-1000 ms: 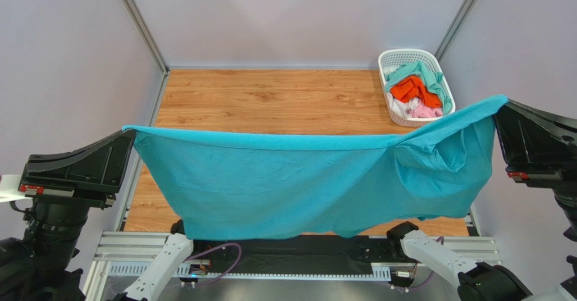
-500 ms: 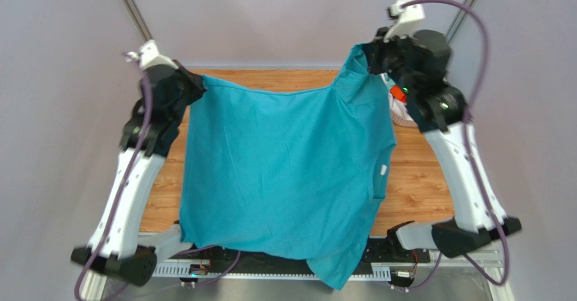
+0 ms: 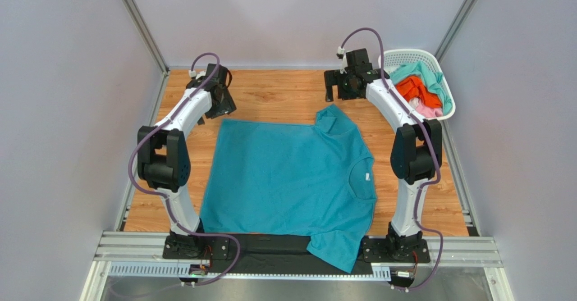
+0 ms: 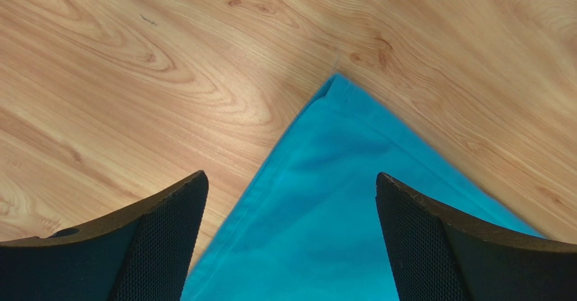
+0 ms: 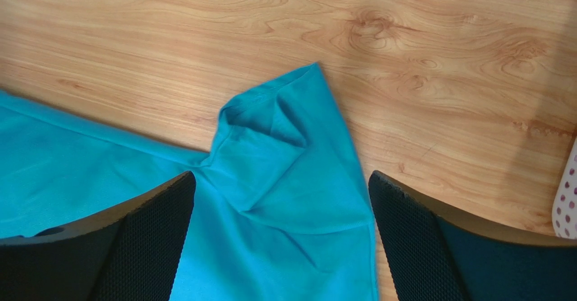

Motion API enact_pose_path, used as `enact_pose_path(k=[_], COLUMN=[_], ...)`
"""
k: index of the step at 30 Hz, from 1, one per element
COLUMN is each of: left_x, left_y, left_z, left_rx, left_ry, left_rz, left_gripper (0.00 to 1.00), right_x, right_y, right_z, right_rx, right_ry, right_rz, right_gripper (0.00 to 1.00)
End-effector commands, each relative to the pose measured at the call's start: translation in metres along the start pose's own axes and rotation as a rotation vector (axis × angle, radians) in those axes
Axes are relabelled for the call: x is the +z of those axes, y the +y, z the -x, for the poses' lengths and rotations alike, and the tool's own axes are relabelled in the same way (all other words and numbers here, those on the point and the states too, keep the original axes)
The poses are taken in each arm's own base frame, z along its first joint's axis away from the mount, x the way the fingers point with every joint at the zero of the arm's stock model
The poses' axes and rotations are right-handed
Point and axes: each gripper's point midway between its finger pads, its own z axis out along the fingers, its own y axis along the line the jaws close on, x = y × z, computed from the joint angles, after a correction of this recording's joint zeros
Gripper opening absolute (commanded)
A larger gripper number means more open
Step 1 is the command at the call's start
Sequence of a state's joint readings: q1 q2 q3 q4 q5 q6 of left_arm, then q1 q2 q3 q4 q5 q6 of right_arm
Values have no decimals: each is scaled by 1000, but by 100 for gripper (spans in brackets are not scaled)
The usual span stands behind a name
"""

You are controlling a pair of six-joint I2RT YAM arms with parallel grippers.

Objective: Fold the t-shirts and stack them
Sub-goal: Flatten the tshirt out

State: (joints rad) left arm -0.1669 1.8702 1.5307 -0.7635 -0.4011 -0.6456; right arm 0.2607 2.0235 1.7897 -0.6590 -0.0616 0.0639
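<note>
The teal-blue t-shirt (image 3: 284,179) lies spread flat on the wooden table (image 3: 271,95), neck with its white label (image 3: 366,176) toward the right. One sleeve is bunched at the far side (image 3: 332,120); the other hangs over the near edge (image 3: 335,247). My left gripper (image 3: 223,101) hovers open over the shirt's far left corner (image 4: 325,213), nothing between its fingers (image 4: 162,233). The right gripper (image 3: 335,85) is open above the crumpled far sleeve (image 5: 271,145), also holding nothing. Orange (image 3: 410,88), mint-green (image 3: 430,71) and pale pink (image 3: 423,110) t-shirts sit bundled in the basket.
A white lattice basket (image 3: 406,52) stands at the far right corner, close to the right arm's forearm. Grey walls close in the table on three sides. A metal rail (image 3: 291,250) with both arm bases runs along the near edge.
The teal shirt, earlier held stretched in the air between both shut grippers, has been laid down on the table. Both grippers have opened and let go of its far edge.
</note>
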Motion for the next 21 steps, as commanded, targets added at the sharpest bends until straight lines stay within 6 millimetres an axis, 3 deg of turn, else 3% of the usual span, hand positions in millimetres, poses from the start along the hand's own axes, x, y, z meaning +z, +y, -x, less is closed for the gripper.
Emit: enact_pose_path(k=[1,2,5,6,7,8,9,11,13,18,19,20,21], left_x=[-41,-48,-60,-62,-65,-60,-70,-69,-73,-63,-62,-59,-58], left_y=[1,1,-2,-2,-3,-3,-8,-12,-20,-15,-15,-11,-10], left_z=[16,5,-22,-29,-36,-48,-51,-62,-75,-101,-103,-110,-113], left_rx=[-18,-16,-17,-20,-26,-30,-37,-47,-47,-30,-28,-28,-30], left_ry=[-48,-21,30,39,46,58,55,65,104,165,158,164,162], left_rz=[-79,-118,-214,-239,-264,-287,-352,-404,-464,-458,-465,-460,-461], left_gripper=[100,100,100,100,100,100,100,100,100,100,100,100,100], right_x=[-59,-57,-79,-74,-85,-86,-86,-83,-76,-54,-42,-40,-24], right_y=[13,12,29,32,38,41,43,47,48,57,56,60,62], right_z=[35,15,0,-25,-23,-29,-35,-43,-47,-46,-53,-41,-49], right_rx=[52,67,97,97,90,86,81,77,95,73,55,42,36], right_ry=[-111,-68,-77,-30,-57,-56,-50,-34,-8,22,54,38,76], right_rz=[24,22,104,120,152,158,166,187,187,189,178,179,170], right_gripper=[100,100,100,100,100,100,100,100,100,100,100,100,100])
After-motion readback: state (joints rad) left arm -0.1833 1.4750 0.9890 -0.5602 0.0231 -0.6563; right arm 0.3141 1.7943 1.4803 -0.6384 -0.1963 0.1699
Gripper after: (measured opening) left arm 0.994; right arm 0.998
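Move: The t-shirt is spread out below both grippers. Its middle lies about 15 cm back and 21 cm to the right of the left hand, roughly 9 cm lower; its far-left corner is some 5 cm ahead and 1 cm right. From the right hand, the middle is about 20 cm back and 14 cm left, 11 cm down; the bunched sleeve is 2 cm ahead and 3 cm left, the laundry basket 6 cm ahead and 23 cm right. Bring both open grippers back over the t-shirt towards its middle in low arcs. Take the left about 11 cm back and 6 cm right, rising slightly before sinking below its starting height, its left side rolling down some 20 degrees with a slight clockwise turn. Draw the right back and up past the bunched sleeve, then lower it while easing left and slightly forward. ##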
